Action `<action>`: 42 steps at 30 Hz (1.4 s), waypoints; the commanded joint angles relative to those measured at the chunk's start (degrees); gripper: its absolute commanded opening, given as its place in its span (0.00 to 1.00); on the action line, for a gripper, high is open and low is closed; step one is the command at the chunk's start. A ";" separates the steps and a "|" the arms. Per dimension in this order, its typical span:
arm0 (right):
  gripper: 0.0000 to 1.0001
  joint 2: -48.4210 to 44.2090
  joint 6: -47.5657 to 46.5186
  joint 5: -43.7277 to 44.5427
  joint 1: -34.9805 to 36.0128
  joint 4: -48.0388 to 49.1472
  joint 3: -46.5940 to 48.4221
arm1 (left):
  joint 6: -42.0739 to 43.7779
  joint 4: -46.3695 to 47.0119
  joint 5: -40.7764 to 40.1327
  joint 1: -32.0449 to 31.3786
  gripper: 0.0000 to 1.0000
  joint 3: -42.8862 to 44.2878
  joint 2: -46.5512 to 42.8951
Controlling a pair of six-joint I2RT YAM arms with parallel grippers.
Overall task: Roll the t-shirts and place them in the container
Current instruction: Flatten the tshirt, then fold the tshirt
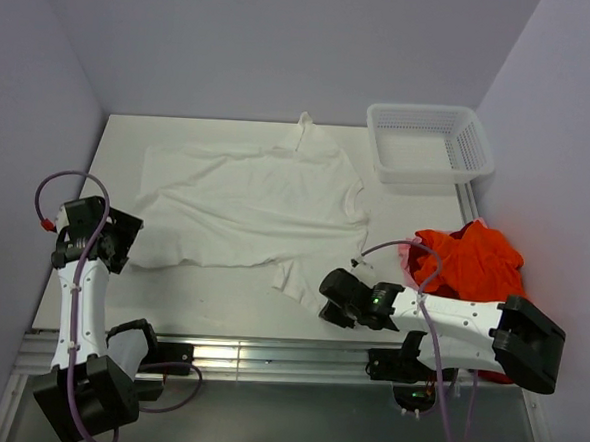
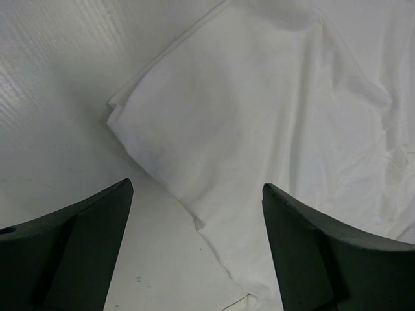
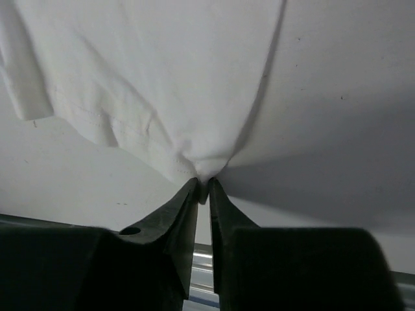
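Note:
A white t-shirt (image 1: 246, 203) lies spread on the white table (image 1: 200, 305). An orange-red t-shirt (image 1: 478, 260) lies crumpled at the right edge. My right gripper (image 1: 323, 288) is shut on the white shirt's near right corner; in the right wrist view the hem (image 3: 162, 84) is pinched at my fingertips (image 3: 203, 184) and lies in loose folds. My left gripper (image 1: 124, 239) is open and empty at the shirt's near left corner. In the left wrist view the shirt's edge (image 2: 259, 149) lies between and beyond my spread fingers (image 2: 84, 240).
A white mesh basket (image 1: 428, 141) stands at the back right. Walls close in on the left, back and right. A metal rail (image 1: 256, 359) runs along the table's near edge. The right arm (image 1: 459, 326) lies in front of the orange-red shirt.

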 commanded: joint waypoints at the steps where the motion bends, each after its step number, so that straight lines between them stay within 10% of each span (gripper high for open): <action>1: 0.19 1.14 0.68 2.99 0.40 -1.67 -0.04 | -0.89 -0.88 -0.74 0.47 0.86 -0.55 -1.30; 3: 0.00 0.35 0.77 3.78 0.40 -3.42 0.23 | -1.06 -1.23 -0.83 0.38 0.86 -0.91 -1.30; 21: 0.00 -2.12 -8.36 11.61 -3.64 -3.19 7.70 | -6.25 -5.99 -4.96 0.38 0.81 0.67 2.91; 31: 0.00 -1.59 -12.06 11.95 -4.08 -0.97 10.07 | -9.50 2.80 -4.87 0.47 0.55 -2.40 9.42; 42: 0.00 -2.20 -13.29 9.67 -5.14 1.40 7.62 | -9.94 4.83 -8.65 0.47 0.59 -3.81 15.05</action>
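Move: The near sleeve's tip already lies between the right fingertips, which aren't quite shut. From there the sleeve's other cuff corner is about 10 cm left and 5 cm ahead, the armpit 10 cm left and 10 cm ahead, and the neckline some 27 cm ahead and 9 cm right. The t-shirt's near hem corner is about 12 cm below the left hand, 4 cm back and 1 cm left; the far hem corner is roughly 25 cm ahead and 5 cm left. Finish shutting the right fingers on the sleeve tip, draw it left about 2 cm close to the table, then swing it forward some 6 cm and up 5 cm, easing back right. Meanwhile bring the left gripper slightly back and then down about 7 cm in all towards the near hem corner, tipping it steeper and partly closing its fingers without gripping. ##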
